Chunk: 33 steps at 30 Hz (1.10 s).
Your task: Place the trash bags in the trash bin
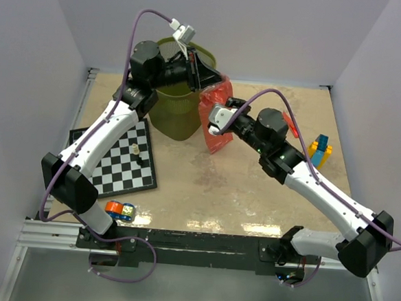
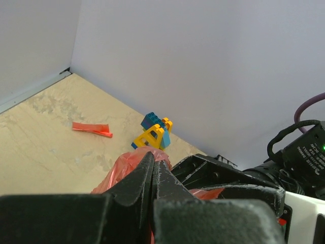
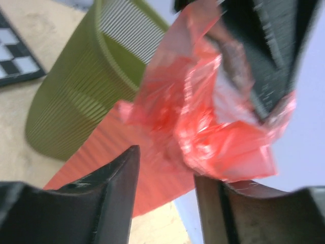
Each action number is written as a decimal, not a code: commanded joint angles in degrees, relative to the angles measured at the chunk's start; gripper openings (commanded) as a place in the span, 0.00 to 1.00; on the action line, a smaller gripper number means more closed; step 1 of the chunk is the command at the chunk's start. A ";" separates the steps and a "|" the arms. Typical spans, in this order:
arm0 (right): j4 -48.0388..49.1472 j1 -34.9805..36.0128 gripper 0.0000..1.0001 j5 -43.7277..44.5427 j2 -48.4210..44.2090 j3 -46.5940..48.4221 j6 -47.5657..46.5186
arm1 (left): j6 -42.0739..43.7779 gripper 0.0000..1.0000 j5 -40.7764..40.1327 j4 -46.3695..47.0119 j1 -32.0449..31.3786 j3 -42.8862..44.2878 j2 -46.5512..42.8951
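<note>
A crinkly red trash bag point(image 1: 215, 142) hangs beside the right wall of the olive-green mesh trash bin point(image 1: 172, 114). My left gripper point(image 1: 204, 73) is above the bin's rim, shut on the bag's top edge; in the left wrist view red film point(image 2: 124, 165) bunches around the closed gripper point(image 2: 154, 155). My right gripper point(image 1: 209, 122) is against the hanging bag, open. In the right wrist view the bag point(image 3: 213, 137) fills the space just beyond my right gripper point(image 3: 167, 162), with the bin point(image 3: 76, 101) to the left. A second trash bag, a small flat red strip point(image 1: 293, 127), lies on the table behind my right arm.
Yellow and blue toy blocks point(image 1: 319, 150) stand at the right, near the red strip point(image 2: 91, 128). A chessboard point(image 1: 120, 160) with a few pieces lies at the left. A small orange and blue toy point(image 1: 119, 210) sits near the front edge. White walls enclose the table.
</note>
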 commanded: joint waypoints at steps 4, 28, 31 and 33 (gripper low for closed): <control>11.53 1.72 0.16 10.35 2.82 1.88 -3.80 | -2.40 0.00 2.01 2.44 0.72 2.10 0.19; -24.16 0.22 0.00 -10.14 -11.95 2.84 2.45 | 31.89 0.62 13.61 1.44 9.87 -5.20 -6.91; -27.50 0.05 0.00 -11.36 -10.72 5.30 -0.28 | 55.53 0.67 15.36 -15.70 9.78 -1.78 -10.17; -29.34 0.14 0.00 -12.16 -9.76 6.88 -1.51 | 71.44 0.69 15.63 -26.25 9.34 -0.02 -11.84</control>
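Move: The red trash bag hangs from the left hand's shut fingertips, its middle about 10 cm below them, some 1 cm back and 1 cm to their left. From the half-open right hand the bag's middle is roughly 2 cm ahead, 1 cm left and 3 cm lower. The bin's middle lies about 7 cm ahead, 10 cm left and 27 cm below the left hand; the chessboard is 11 cm back, 30 cm left, on the table. Forward by a centimetre or two, the right hand shuts its fingers on the bunched bag, then draws it back about 9 cm and slightly right, rising before it sinks, still pinching. The left hand first goes forward, left and down towards the bin, about 5 cm lower by the time its fingers open wide; then it slips farther left and back, rolling some 30 degrees. ##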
